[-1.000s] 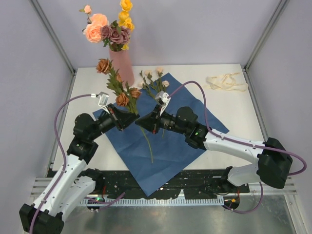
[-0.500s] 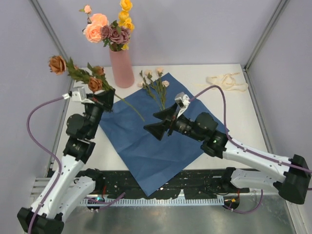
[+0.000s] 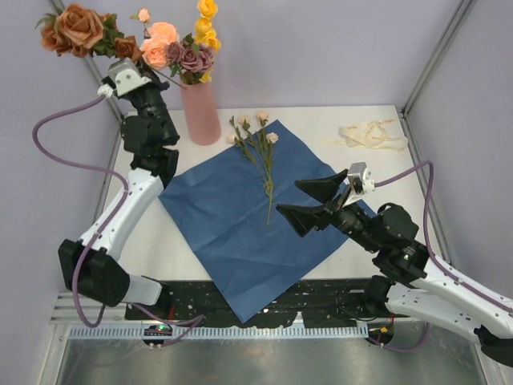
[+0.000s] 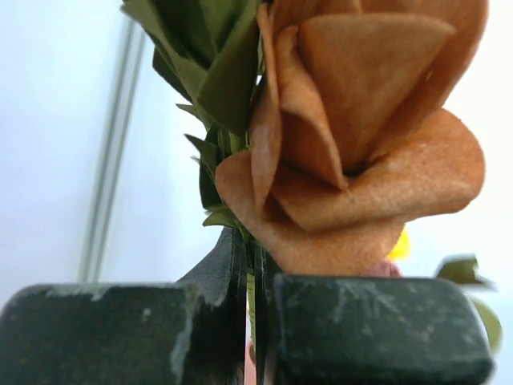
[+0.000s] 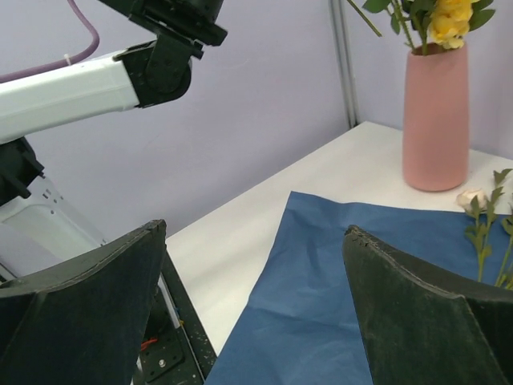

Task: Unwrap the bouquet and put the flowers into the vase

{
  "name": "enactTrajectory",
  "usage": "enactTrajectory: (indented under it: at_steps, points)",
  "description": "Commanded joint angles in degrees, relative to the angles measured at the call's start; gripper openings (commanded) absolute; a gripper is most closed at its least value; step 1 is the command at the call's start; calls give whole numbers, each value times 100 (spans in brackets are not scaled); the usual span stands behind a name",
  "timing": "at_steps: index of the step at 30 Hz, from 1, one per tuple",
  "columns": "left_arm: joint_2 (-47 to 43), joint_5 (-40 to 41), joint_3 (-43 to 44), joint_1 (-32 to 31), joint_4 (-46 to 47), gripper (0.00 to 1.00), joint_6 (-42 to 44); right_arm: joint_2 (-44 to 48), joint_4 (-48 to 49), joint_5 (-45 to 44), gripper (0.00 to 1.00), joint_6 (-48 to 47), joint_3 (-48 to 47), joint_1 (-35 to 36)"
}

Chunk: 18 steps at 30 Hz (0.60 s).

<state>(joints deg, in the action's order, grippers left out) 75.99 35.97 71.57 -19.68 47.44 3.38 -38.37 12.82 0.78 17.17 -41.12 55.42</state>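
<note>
The salmon-pink vase (image 3: 200,112) stands at the table's back left and holds peach, mauve and yellow flowers (image 3: 178,50). My left gripper (image 3: 144,70) is raised high just left of those blooms. It is shut on the green stem of a rust-brown sprig (image 3: 78,28); in the left wrist view its big rust bloom (image 4: 361,144) fills the frame above the gripper (image 4: 255,321). The bouquet's blue paper (image 3: 240,233) lies spread flat. A small cream-bud sprig (image 3: 258,140) rests on it. My right gripper (image 3: 288,198) hovers open and empty over the paper's right side.
The cream ribbon (image 3: 370,135) lies loose at the back right of the table. Metal frame posts (image 3: 433,56) stand at the back corners. In the right wrist view the vase (image 5: 435,120) is far ahead and the left arm (image 5: 88,88) crosses high.
The left arm lifted the rust sprig from low over the paper up beside the vase's blooms. The right gripper let go of the stem, opened wide and drew back to the right.
</note>
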Motion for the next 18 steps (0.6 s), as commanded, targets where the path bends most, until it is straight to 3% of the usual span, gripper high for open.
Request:
enactTrajectory:
  at_steps: [1, 5, 8, 18]
  points:
    - [846, 534, 1164, 70, 1039, 0, 1410, 330, -376, -534, 96, -468, -97, 22]
    - [1523, 841, 1938, 96, 1319, 0, 2314, 514, -526, -693, 95, -618, -124, 22]
    - [1709, 930, 2115, 201, 1330, 0, 2458, 541, -552, -745, 95, -671, -150, 22]
    - [1375, 1018, 1579, 737, 267, 0, 483, 436, -438, -684, 96, -645, -230, 22]
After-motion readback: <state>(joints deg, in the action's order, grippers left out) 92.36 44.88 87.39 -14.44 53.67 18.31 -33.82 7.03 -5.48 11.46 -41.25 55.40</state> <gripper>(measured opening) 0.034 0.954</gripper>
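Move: The brown roses are already in the left fingers, high above the table. From that hand the pink vase stands about 23 cm ahead and 9 cm to the right; its middle is some 36 cm below, its mouth about 20 cm below. The vase's peach flowers are about 18 cm ahead and 3 cm right, nearly level; the pale roses lie 10 cm ahead, 32 cm right, 51 cm below. From the right hand, the vase is some 47 cm ahead, 34 cm left and 22 cm below. The brown roses stay pinched in the left fingers as that hand carries them about 5 cm forward, rising slightly, then shifts some 5 cm left on the vase's left side while sinking back to its starting height. The wrist turns about 20 degrees counter-clockwise. The empty, open right hand drifts roughly 3 cm right and stops. ##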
